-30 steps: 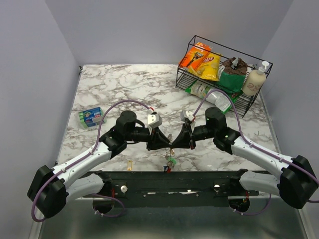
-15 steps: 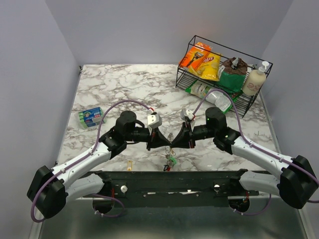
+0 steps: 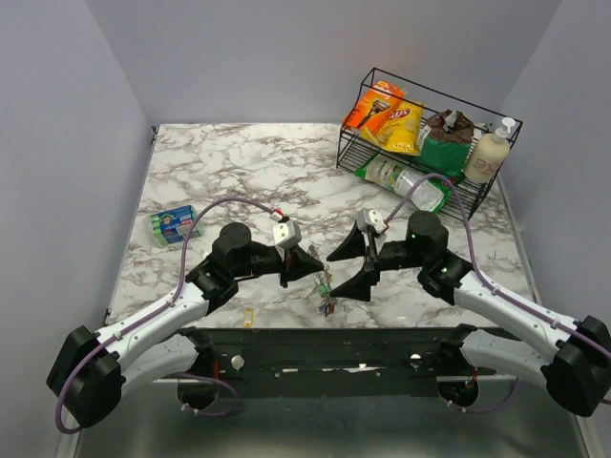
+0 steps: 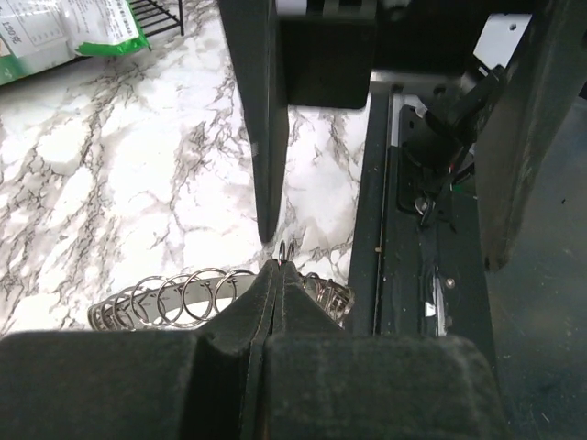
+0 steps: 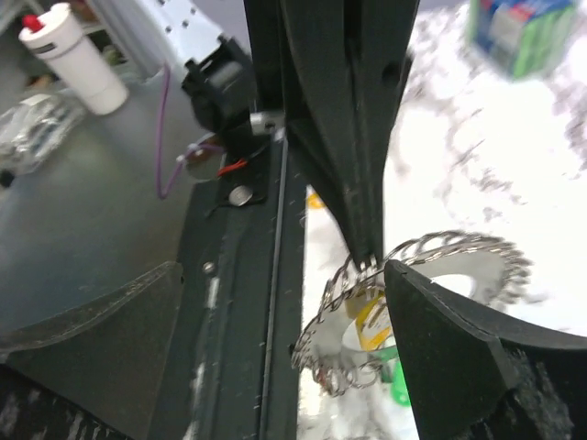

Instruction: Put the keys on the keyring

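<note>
The keyring (image 3: 326,282), a silvery ring of small wire loops, hangs from my left gripper (image 3: 320,270), which is shut on its upper edge just above the table's near edge. In the left wrist view the pinched loops (image 4: 183,298) fan out to the left of the shut gripper (image 4: 278,268). A yellow key (image 5: 371,316) and a green key (image 5: 399,390) dangle on the ring (image 5: 431,252). My right gripper (image 3: 347,266) stands wide open just right of the ring, touching nothing; its fingers (image 5: 459,357) flank the ring. A loose yellow key (image 3: 249,317) lies on the table.
A black wire basket (image 3: 355,155) with snack bags and a lotion bottle stands at the back right. A blue-green packet (image 3: 172,224) lies at the left. A dark metal rail (image 3: 325,348) runs along the table's near edge, right under the ring.
My right gripper has opened, let go of the keyring and risen a little. My left gripper closed on the ring and now holds it alone, slightly higher.
</note>
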Robot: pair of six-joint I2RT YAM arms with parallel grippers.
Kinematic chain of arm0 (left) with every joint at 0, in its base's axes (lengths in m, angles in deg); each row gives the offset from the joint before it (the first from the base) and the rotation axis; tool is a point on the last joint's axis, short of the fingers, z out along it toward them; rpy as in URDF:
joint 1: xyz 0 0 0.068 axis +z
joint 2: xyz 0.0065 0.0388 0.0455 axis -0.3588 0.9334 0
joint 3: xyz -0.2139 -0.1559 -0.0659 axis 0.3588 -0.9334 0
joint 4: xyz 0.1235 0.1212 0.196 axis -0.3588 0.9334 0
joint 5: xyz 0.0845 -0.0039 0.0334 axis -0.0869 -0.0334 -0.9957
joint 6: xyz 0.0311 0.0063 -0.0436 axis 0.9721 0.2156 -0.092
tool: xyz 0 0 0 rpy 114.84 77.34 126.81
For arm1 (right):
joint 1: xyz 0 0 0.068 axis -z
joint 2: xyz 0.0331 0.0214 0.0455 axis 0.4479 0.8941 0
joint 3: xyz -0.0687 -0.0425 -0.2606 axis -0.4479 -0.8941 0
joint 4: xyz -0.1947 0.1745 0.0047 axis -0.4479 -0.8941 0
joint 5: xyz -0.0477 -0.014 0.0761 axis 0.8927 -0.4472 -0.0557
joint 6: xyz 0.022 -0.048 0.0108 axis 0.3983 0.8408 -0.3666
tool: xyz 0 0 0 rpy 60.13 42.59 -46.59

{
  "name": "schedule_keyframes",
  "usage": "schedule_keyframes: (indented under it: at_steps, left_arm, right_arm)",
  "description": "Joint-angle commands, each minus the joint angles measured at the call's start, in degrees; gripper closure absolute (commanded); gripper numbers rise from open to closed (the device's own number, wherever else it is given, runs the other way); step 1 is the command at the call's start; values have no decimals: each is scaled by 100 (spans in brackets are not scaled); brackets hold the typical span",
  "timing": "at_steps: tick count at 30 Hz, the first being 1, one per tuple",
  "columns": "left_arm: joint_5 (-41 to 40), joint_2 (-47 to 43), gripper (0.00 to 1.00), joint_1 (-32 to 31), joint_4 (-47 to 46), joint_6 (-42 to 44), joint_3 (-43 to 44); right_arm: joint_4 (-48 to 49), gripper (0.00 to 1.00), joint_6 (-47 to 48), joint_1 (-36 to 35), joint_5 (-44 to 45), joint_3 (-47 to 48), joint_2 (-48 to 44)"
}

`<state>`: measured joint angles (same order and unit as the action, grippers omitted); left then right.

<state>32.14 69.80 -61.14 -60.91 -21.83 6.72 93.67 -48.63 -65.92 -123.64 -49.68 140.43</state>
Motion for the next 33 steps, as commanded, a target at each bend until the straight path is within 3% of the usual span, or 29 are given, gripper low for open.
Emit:
schedule_keyframes:
  at_steps: [1,11,20,26,33]
  left_arm:
    - [-168,-165,100,-49,-549,-94,-218]
    - [-397,-551,100,-49,-699,90,-411]
    - [-1240,-1035,100,-49,-663,424,-719]
    - [-1908,-1018,100,-49,-733,512,-842]
    - [-2576,-772,100,92,-1515,600,-1089]
  right_arm:
    - [552,0,161,-7,885,-167,-604]
    - [420,0,179,-6,2090,-325,-1097]
    - [376,0,38,-7,2082,-212,-878]
    - [-406,0,20,-7,2265,378,-324]
    - [-624,0,-138,-15,2347,403,-491]
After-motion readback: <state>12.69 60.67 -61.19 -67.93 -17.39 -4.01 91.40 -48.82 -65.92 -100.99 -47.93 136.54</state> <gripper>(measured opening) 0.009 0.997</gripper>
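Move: My left hand holds the keyring by its upper rim, so its middle hangs about 5 cm below those fingers. My right hand, already wide open, has the ring's middle roughly 3 cm to its left, 2 cm ahead and 5 cm down; the bunched keys hang some 10 cm below it, 2 cm back and 1 cm left. A loose yellow tag lies on the table about 21 cm to its left and 7 cm back, 16 cm down. I back my empty, still wide-open right hand off the keyring, lifting about 4 cm and sweeping forward some 6 cm in all, then sinking halfway back down, turned about 20 degrees clockwise. My left hand keeps its pinch and dips slightly, then carries the ring left and forward, 4 cm each way, swinging about 20 degrees counter-clockwise. ##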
